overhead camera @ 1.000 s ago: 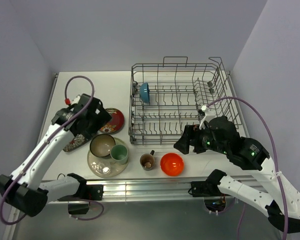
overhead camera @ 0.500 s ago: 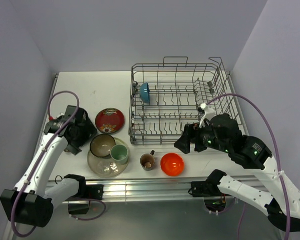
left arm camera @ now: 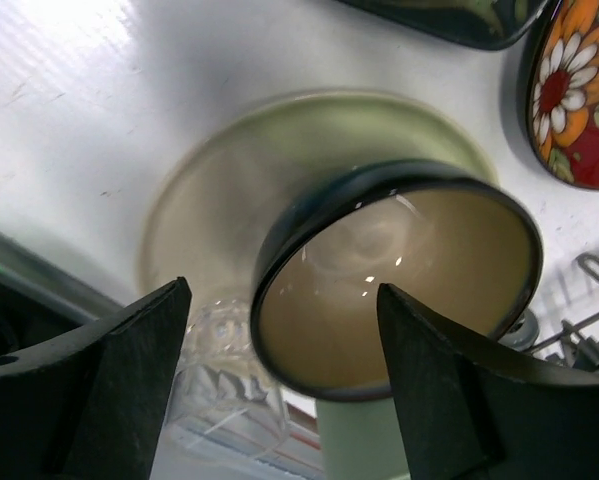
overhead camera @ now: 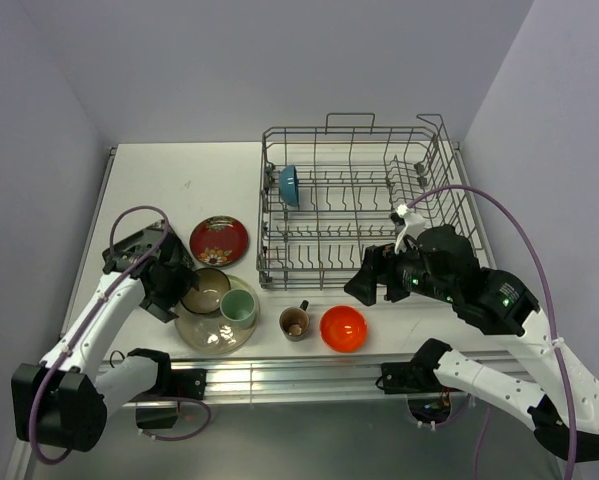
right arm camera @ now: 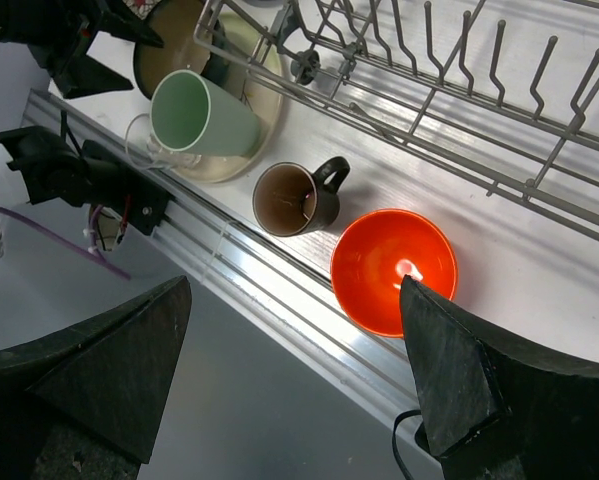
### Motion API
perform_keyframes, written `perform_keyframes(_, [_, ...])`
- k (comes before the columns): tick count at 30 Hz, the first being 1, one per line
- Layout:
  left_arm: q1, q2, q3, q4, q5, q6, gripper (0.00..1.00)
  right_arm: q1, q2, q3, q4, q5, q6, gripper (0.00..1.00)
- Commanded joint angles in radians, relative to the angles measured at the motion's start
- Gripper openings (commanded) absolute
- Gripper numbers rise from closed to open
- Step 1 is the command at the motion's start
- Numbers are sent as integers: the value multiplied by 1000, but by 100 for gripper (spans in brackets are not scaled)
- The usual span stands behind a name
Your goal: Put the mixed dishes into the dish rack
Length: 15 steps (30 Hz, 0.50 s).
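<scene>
My left gripper (overhead camera: 177,290) (left arm camera: 281,300) stands open just above the tan bowl (overhead camera: 207,290) (left arm camera: 399,270), one finger outside its near rim and one over its inside, neither touching. The bowl, a pale green cup (overhead camera: 239,307) (right arm camera: 201,118) and a clear glass (overhead camera: 207,338) (left arm camera: 219,370) rest on the cream plate (overhead camera: 191,322) (left arm camera: 229,190). My right gripper (overhead camera: 364,285) (right arm camera: 294,290) hovers open and empty over the dish rack's front edge, near the orange bowl (overhead camera: 343,328) (right arm camera: 394,270) and brown mug (overhead camera: 295,322) (right arm camera: 297,198). A blue-inside bowl (overhead camera: 289,185) stands in the dish rack (overhead camera: 419,165) (right arm camera: 459,90).
The red saucer (overhead camera: 219,240) (left arm camera: 579,110) lies behind the plate, and a black square plate's edge (left arm camera: 449,20) shows beside it. The table's metal front rail (overhead camera: 279,375) runs under both arms. Walls close in on the left and right.
My left arm has swung away from the black plate, toward the front, until its fingers came over the tan bowl; its jaws have narrowed a little. The right arm has barely shifted.
</scene>
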Motion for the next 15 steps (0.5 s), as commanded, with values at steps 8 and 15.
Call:
perform_keyframes(8, [22,83,-42,129,44,50,70,5,9,32,32,49,-13,92])
perform_keyframes(15, [29,60,-69,141,66,70,31,5,17,31,52,50,-7,92])
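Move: The brown bowl's middle lies about 5 cm to the right of the left hand, 2 cm ahead and 4 cm below, so the bowl's left rim is just under the open fingers. The green cup stands about 13 cm to this hand's right and 2 cm back, the red flowered plate some 14 cm ahead and 9 cm right, and the dark tray 9 cm ahead and 6 cm left. From the right hand, the brown bowl is roughly 34 cm left, 7 cm ahead and 22 cm below. The left hand, fingers already pointing down, sinks about 2.5 cm and edges slightly forward over the left rim of the brown bowl, one finger going inside the bowl and the other staying outside its wall. As the descent slows, the fingers close from wide open to roughly a third around the rim, the wrist hardly turning; whether both pads touch yet can't be seen. ##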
